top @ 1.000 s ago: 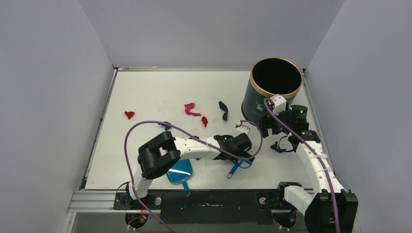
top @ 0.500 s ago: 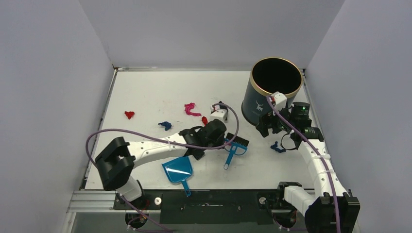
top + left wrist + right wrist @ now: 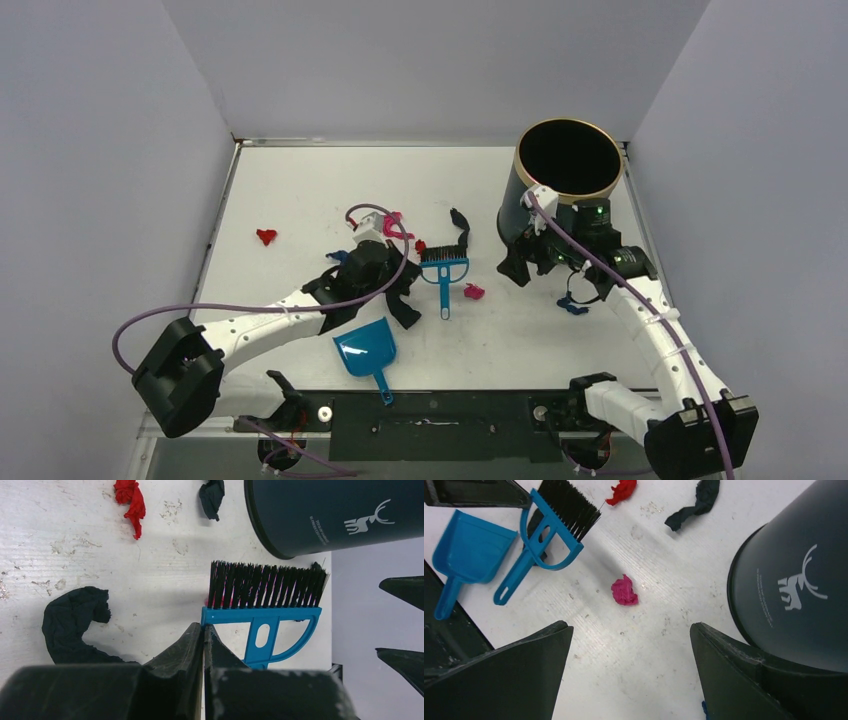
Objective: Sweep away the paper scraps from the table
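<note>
The paper scraps lie across the white table (image 3: 290, 190): a red one (image 3: 266, 236), a dark blue one (image 3: 338, 256), a magenta curl (image 3: 397, 222), a small red one (image 3: 421, 245), a dark strip (image 3: 460, 228), a magenta lump (image 3: 473, 292) and a blue bit (image 3: 572, 306). A blue brush (image 3: 443, 270) is held up off the table, bristles pointing away. My left gripper (image 3: 410, 280) is shut, its tips (image 3: 204, 626) at the brush head's left corner (image 3: 207, 615), with a black scrap (image 3: 75, 625) to their left. My right gripper (image 3: 525, 268) hovers open in front of the bin, the magenta lump (image 3: 624, 591) ahead of it.
A tall dark bin (image 3: 565, 185) with a gold rim stands at the back right, close to my right gripper's right finger (image 3: 744, 670). A blue dustpan (image 3: 368, 352) lies near the front edge. Side walls close in the table.
My left gripper swung left and away from the front edge, and the brush moved with it toward the scraps. A magenta lump now shows right of the brush. My right gripper shifted slightly left.
</note>
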Tool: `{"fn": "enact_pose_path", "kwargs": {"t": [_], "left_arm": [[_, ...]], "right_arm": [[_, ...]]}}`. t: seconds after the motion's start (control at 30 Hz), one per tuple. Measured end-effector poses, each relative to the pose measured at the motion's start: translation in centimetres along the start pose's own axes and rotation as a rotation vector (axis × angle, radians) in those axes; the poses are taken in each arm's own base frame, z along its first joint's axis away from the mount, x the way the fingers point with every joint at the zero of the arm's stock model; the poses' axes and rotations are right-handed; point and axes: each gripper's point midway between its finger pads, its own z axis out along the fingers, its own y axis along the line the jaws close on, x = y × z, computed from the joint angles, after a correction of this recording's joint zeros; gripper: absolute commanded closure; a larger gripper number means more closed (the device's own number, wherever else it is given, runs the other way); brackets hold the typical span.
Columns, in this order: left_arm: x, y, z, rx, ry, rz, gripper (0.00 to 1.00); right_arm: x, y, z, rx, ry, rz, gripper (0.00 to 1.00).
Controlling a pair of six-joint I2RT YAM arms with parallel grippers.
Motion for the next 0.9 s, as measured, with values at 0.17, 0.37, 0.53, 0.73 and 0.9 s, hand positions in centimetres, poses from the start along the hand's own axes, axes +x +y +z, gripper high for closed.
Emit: {"fn": "enact_pose_path", "kwargs": {"t": [0.17, 0.37, 0.53, 0.73, 0.9], "left_arm": [[-0.5, -0.3, 0.1, 0.044, -0.011, -0.07, 1.0], [0.0, -2.1, -0.5, 0.133, 0.021, -0.006, 1.0], [0.5, -2.8, -1.4, 0.18, 0.045, 0.115, 1.0], [0.9, -3.9, -2.6, 0.245, 0.053, 0.24, 1.0], [1.5, -4.0, -3.0, 0.261, 0.059, 0.317, 1.0]], "right_arm": [[-2.4, 0.4, 0.9, -0.063, -0.005, 0.029, 0.08], [-3.5, 1.0, 3.1, -0.143, 0.049, 0.067, 0.08], [-4.3, 3.2, 5.4, -0.257, 0.125, 0.017, 0.09], [-1.9, 5.3, 6.4, -0.36, 0.24, 0.041, 0.0], [-0.9, 7.1, 6.7, -0.425, 0.299, 0.038, 0.09]]}}
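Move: From the wide-open right gripper, the blue brush's head lies about 15 cm to the left, 3 cm farther out and 5 cm lower. The pink scrap is on the table 8 cm left, 7 cm ahead and 18 cm below; the red scrap is 20 cm left and 18 cm ahead. The closed left gripper already holds the brush by its left corner, its head centred 5 cm to the right; the right gripper is some 20 cm right, 3 cm back and 5 cm higher. Bring the right gripper left about 9 cm to the brush head's free end, arcing slightly forward and up first, then back and down; keep it wide open, turning some 20 degrees counter-clockwise and tipping its fingers down. Keep the left gripper's hold, drawing the brush back and up 3 cm and slightly right, swinging clockwise about 20 degrees. ##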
